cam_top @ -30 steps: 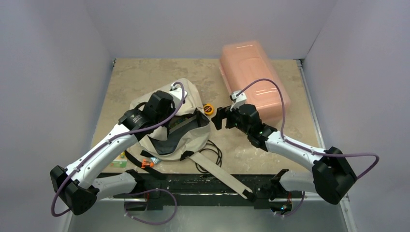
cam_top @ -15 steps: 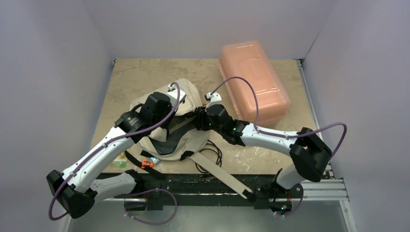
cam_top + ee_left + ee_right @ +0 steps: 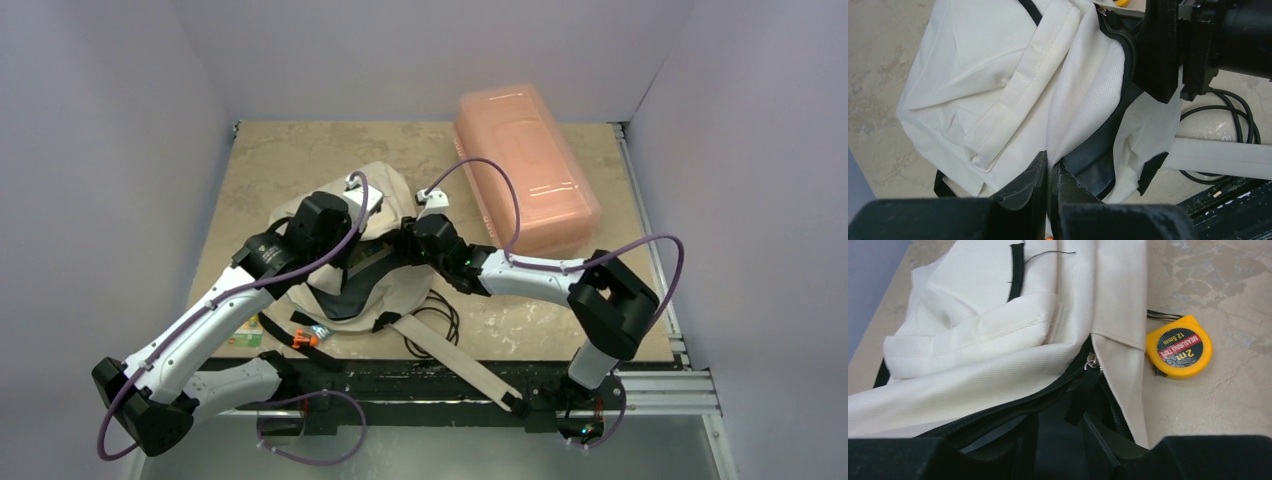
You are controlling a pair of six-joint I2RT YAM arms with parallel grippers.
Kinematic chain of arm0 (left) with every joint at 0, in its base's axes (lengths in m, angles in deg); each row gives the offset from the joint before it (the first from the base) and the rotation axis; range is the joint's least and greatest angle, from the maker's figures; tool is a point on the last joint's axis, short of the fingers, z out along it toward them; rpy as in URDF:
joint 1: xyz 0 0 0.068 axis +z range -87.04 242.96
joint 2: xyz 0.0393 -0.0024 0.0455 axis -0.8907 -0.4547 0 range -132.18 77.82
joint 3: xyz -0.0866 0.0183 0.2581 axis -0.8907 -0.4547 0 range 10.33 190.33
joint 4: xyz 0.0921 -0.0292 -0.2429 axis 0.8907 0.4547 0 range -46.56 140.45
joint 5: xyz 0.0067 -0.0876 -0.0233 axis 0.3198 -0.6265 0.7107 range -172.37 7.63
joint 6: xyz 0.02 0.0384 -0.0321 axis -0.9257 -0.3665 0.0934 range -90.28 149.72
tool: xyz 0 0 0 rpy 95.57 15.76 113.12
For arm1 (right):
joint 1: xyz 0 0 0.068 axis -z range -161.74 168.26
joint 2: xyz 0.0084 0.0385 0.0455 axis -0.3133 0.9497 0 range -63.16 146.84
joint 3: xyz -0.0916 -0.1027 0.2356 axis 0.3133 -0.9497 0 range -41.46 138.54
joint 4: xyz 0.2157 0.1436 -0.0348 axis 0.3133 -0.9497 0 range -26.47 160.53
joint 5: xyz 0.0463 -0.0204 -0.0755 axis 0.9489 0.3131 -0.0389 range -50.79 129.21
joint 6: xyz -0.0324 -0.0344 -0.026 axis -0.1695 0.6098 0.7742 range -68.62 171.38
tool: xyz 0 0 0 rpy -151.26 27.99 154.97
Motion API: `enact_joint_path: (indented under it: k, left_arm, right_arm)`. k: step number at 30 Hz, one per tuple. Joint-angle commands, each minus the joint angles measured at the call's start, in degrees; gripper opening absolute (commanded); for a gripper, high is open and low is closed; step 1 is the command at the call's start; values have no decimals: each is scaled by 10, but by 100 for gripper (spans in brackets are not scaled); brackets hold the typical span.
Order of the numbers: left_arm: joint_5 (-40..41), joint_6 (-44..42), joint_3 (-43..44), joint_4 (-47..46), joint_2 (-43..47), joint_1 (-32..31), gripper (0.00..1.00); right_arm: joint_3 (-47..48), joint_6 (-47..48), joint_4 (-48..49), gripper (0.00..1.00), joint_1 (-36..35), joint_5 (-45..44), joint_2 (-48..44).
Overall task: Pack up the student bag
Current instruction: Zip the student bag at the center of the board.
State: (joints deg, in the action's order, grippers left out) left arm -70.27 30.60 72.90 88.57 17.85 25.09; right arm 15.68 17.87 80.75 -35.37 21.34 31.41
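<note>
The student bag [image 3: 405, 292], cream fabric with dark lining, lies left of the table's middle with its mouth unzipped. My left gripper [image 3: 1050, 167] is shut on the cream rim of that mouth and holds it up; from above it shows at the bag's left side [image 3: 345, 240]. My right gripper [image 3: 1057, 420] reaches in from the right [image 3: 405, 248]. Its fingers stand apart inside the dark opening, and I see nothing between them. A black zipper pull [image 3: 1091, 364] hangs just above the right finger.
A yellow tape measure [image 3: 1178, 346] lies on the table just right of the bag. A translucent pink plastic box [image 3: 525, 165] stands at the back right. A black cable [image 3: 445, 320] and the bag's strap [image 3: 450, 355] trail toward the front edge. Small items [image 3: 305, 340] lie front left.
My right arm has swung left from beside the tape measure to the bag's mouth, and its jaws have narrowed. The left gripper has kept its hold on the rim.
</note>
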Motion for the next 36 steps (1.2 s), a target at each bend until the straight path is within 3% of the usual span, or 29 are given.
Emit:
enact_joint_path:
  k: [1, 7, 11, 13, 15, 16, 18, 20, 23, 26, 31, 36]
  left_arm:
    - [-20, -3, 13, 5, 16, 5, 0]
    - [-26, -3, 11, 6, 16, 5, 0]
    - [-40, 6, 7, 9, 15, 6, 0]
    - [-49, 9, 4, 13, 15, 6, 0]
    - [-65, 15, 4, 22, 16, 5, 0]
    - [-81, 16, 6, 31, 17, 5, 0]
    - [-106, 31, 13, 57, 26, 6, 28]
    - [-146, 58, 19, 75, 51, 20, 57]
    - [-249, 123, 41, 42, 65, 67, 84]
    - [-286, 204, 62, -37, 31, 94, 80]
    - [-200, 293, 158, -101, -129, 103, 77]
    - [-67, 274, 290, -42, -311, 102, 93]
  right_arm:
    - [17, -30, 32, 41, 0, -77, 15]
    - [7, -17, 84, 48, 5, -113, 27]
    - [4, 8, 136, 45, 9, -133, 45]
    - [0, 20, 162, 32, 11, -134, 54]
    - [-1, 27, 160, 0, 11, -147, 56]
    - [-7, 30, 154, 0, 11, -155, 50]
    - [-36, 43, 148, 0, 13, -123, 9]
    - [-55, 84, 157, 0, 24, -21, -24]
    - [-48, 104, 102, 0, 52, 160, -49]
    - [-57, 110, 83, 0, 93, 272, -63]
    - [-44, 119, 56, 0, 108, 328, -60]
    - [-32, 116, 47, 0, 112, 336, -61]
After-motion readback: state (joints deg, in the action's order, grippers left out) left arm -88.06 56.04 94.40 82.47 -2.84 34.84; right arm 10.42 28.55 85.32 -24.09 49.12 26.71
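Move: The zip's pull tab hangs at the bag's mouth about 4 cm ahead of the half-open right fingers, 1 cm to their right and 1 cm lower. From that hand, the measuring tape lies 9 cm ahead and 6 cm right, about 9 cm lower; the pink box stands 18 cm ahead and 26 cm right, about 4 cm lower. For the left hand, pinching the bag flap, the pull tab is roughly 9 cm ahead, 12 cm right and 7 cm below. The right hand reaches some 4 cm forward to the pull tab, dipping slightly on the way, shuts its fingers on the tab, then draws it back about 4 cm and a little right while turning nearly 30 degrees counter-clockwise. Meanwhile the left hand eases back with its pinch on the flap, opens wide to let go and backs clear, then rises about 6 cm and swings quickly forward some 12 cm and to the right over the bag, past the zip towards its far end, rolling about 30 degrees with its left side dropping. ##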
